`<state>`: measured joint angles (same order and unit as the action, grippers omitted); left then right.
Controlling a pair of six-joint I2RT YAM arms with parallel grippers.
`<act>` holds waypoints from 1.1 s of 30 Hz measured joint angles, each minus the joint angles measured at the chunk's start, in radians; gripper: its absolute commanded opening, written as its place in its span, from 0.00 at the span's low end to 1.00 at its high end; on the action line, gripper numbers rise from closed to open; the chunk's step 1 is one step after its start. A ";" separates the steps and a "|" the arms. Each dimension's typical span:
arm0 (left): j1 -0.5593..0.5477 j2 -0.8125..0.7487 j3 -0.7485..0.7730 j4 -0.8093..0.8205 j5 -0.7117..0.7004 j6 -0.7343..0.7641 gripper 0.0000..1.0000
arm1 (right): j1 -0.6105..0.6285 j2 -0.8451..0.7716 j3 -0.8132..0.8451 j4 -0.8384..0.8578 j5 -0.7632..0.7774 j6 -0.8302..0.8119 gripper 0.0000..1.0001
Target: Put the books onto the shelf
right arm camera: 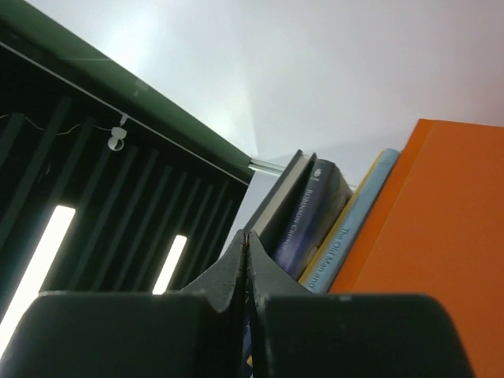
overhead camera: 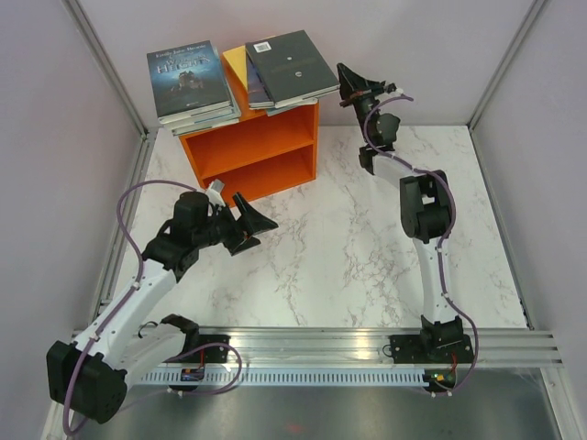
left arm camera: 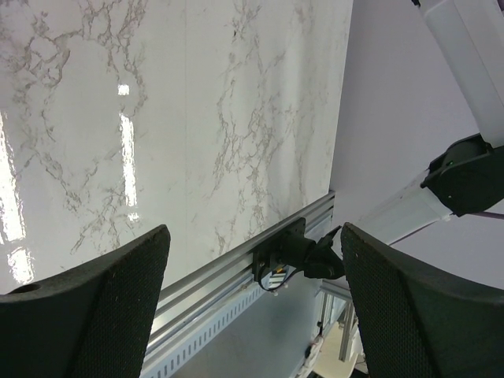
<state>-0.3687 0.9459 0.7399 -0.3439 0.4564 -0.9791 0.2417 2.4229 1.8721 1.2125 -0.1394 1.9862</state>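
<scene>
The orange shelf [overhead camera: 261, 147] stands at the back of the marble table, its two compartments open to the front. The books lie flat on its top in two stacks: a left stack [overhead camera: 191, 81] with a dark cover and a right stack [overhead camera: 289, 66] with a dark grey cover. My right gripper [overhead camera: 343, 87] is shut at the right edge of the right stack, nothing visible between its jaws. In the right wrist view its tips [right arm camera: 246, 236] sit against the spines: dark grey, dark blue [right arm camera: 309, 214] and light blue [right arm camera: 356, 220], above the orange shelf [right arm camera: 429, 260]. My left gripper [overhead camera: 260, 229] hangs open, holding nothing, in front of the shelf.
The left wrist view looks past the open left gripper [left arm camera: 252, 303] across the marble table [left arm camera: 157, 118] to the metal rail [left arm camera: 228, 272] and the right arm's base [left arm camera: 295, 252]. Pale walls enclose the table on three sides.
</scene>
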 measured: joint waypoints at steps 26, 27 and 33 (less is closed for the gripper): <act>0.015 -0.041 0.000 -0.023 0.007 0.003 0.91 | 0.111 0.071 0.240 0.063 0.115 0.006 0.00; 0.016 -0.045 0.000 -0.023 0.008 0.004 0.91 | 0.109 0.077 0.263 0.063 0.106 0.006 0.00; 0.027 -0.066 -0.007 -0.024 0.018 0.013 0.91 | 0.108 0.109 0.419 0.026 0.048 0.008 0.00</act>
<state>-0.3412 0.8799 0.7326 -0.3679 0.4740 -0.9661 0.3500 2.5324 2.2913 1.2385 -0.0914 1.9938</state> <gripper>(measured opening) 0.907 0.002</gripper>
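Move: The black book on top of the right-hand stack has its middle about 10 cm to the left of my closed right fingertips, neither ahead nor back and roughly level with them. Under it, the Robinson Crusoe book's middle lies some 13 cm left, 1 cm back and 3 cm lower. The Wuthering Heights book is about 32 cm left and 3 cm back, about level. From my left hand the black book is some 37 cm ahead, 8 cm right and 17 cm higher. With my fingers kept shut, I raise my right hand about 11 cm up along the right edge of the black book, drawing it some 5 cm back and 4 to 5 cm left. I tip the fingers roughly 20 degrees farther upward as the side of the gripper pushes that edge leftward. ##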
